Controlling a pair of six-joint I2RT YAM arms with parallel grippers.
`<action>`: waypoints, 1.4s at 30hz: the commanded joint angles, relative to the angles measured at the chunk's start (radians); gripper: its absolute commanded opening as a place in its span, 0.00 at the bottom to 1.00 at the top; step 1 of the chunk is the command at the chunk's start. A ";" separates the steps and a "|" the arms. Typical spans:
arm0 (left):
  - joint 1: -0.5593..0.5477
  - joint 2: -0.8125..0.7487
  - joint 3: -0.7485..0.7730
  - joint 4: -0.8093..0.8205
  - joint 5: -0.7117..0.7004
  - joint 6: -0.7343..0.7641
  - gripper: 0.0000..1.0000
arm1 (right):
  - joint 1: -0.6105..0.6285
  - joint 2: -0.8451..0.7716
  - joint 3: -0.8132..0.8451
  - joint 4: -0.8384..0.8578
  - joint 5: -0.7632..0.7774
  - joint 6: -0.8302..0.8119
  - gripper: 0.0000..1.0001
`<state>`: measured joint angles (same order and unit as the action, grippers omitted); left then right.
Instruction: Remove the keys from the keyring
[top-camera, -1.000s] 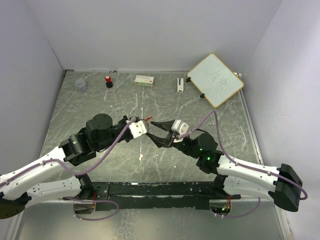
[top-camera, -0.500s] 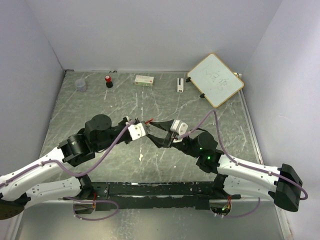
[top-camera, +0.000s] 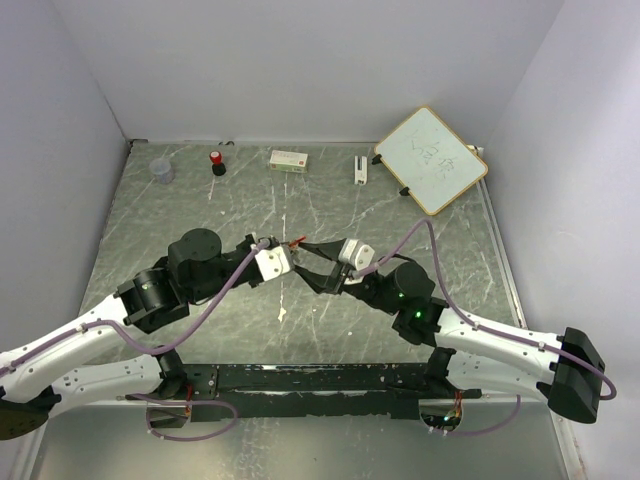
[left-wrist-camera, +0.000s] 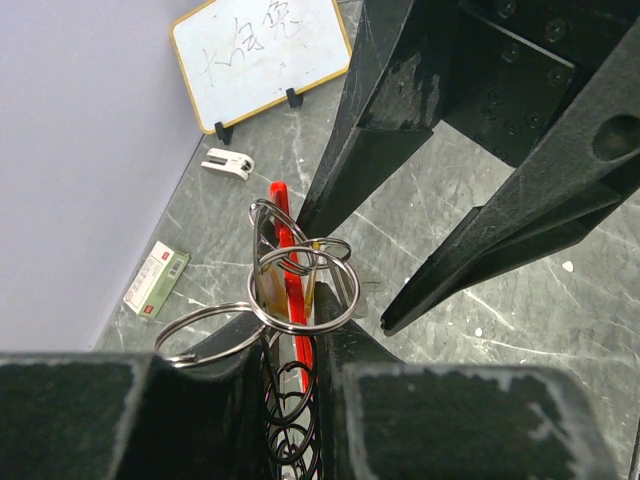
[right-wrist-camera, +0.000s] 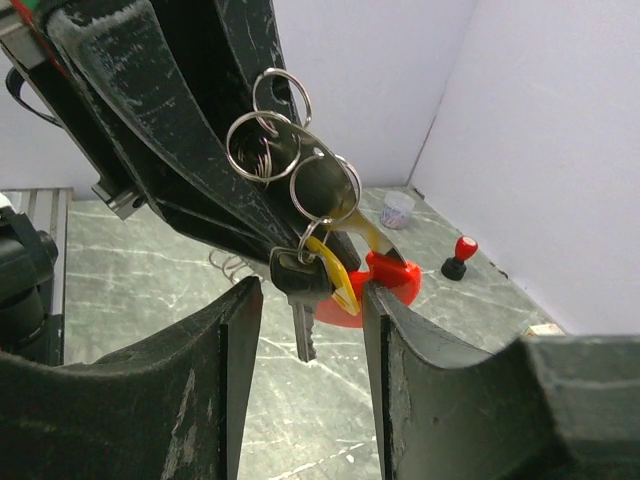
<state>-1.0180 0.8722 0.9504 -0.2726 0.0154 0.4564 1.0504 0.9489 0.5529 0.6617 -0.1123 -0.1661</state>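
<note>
My left gripper (top-camera: 285, 251) is held above the middle of the table, shut on the bunch. In the left wrist view its fingers (left-wrist-camera: 225, 350) clamp a black coil and the narrow red key (left-wrist-camera: 291, 275), with the silvery keyring (left-wrist-camera: 300, 292) loops just above the tips. My right gripper (top-camera: 303, 261) faces it, open. In the right wrist view the right gripper (right-wrist-camera: 310, 300) has its fingers either side of the hanging keys: a black-headed key (right-wrist-camera: 300, 285), a yellow key (right-wrist-camera: 337, 275) and the red key (right-wrist-camera: 392, 280). The keyring (right-wrist-camera: 262, 146) loops hang from the left gripper's fingers (right-wrist-camera: 180, 120).
Along the back edge stand a clear cup (top-camera: 162, 171), a red-capped black bottle (top-camera: 217, 161), a green-and-white box (top-camera: 289, 159) and a small white piece (top-camera: 360, 169). A wood-framed whiteboard (top-camera: 431, 159) leans at the back right. Walls close in the table on three sides.
My right gripper has barely moved, its fingers now flanking the hanging keys. The left gripper stayed in place with the bunch still held.
</note>
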 joint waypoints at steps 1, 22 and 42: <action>-0.010 0.001 -0.008 0.023 0.059 -0.004 0.07 | -0.002 0.003 0.054 0.021 0.000 -0.030 0.44; -0.011 -0.015 -0.030 0.052 -0.032 -0.007 0.07 | -0.002 0.040 0.110 -0.082 0.044 -0.022 0.00; -0.011 0.012 -0.093 0.203 -0.340 -0.096 0.95 | 0.000 0.036 0.437 -0.648 0.551 -0.036 0.00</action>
<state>-1.0294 0.8925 0.8730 -0.1425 -0.2600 0.3916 1.0588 0.9665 0.8814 0.1703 0.2531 -0.1963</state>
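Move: The yellow key end sticks out of the left gripper's closed fingertips, barely 1 cm to the left of the open right gripper's point and at its height. The red key is about 2 cm ahead and 2 cm left of the right gripper; the loose metal rings stand roughly 1 cm left and 2 cm above. From the left gripper, the yellow key end lies some 2 cm to the right and 1 cm ahead. Ease the right gripper about 1 cm left and shut its fingers on the yellow key end beside the rings. Keeping that pinch, draw it forward, right and up, about 5 cm forward and 5 cm right, turning some 20 degrees clockwise. Let the left gripper follow forward about 4 cm, turning slightly counter-clockwise, then open it wide at the end to let go. ##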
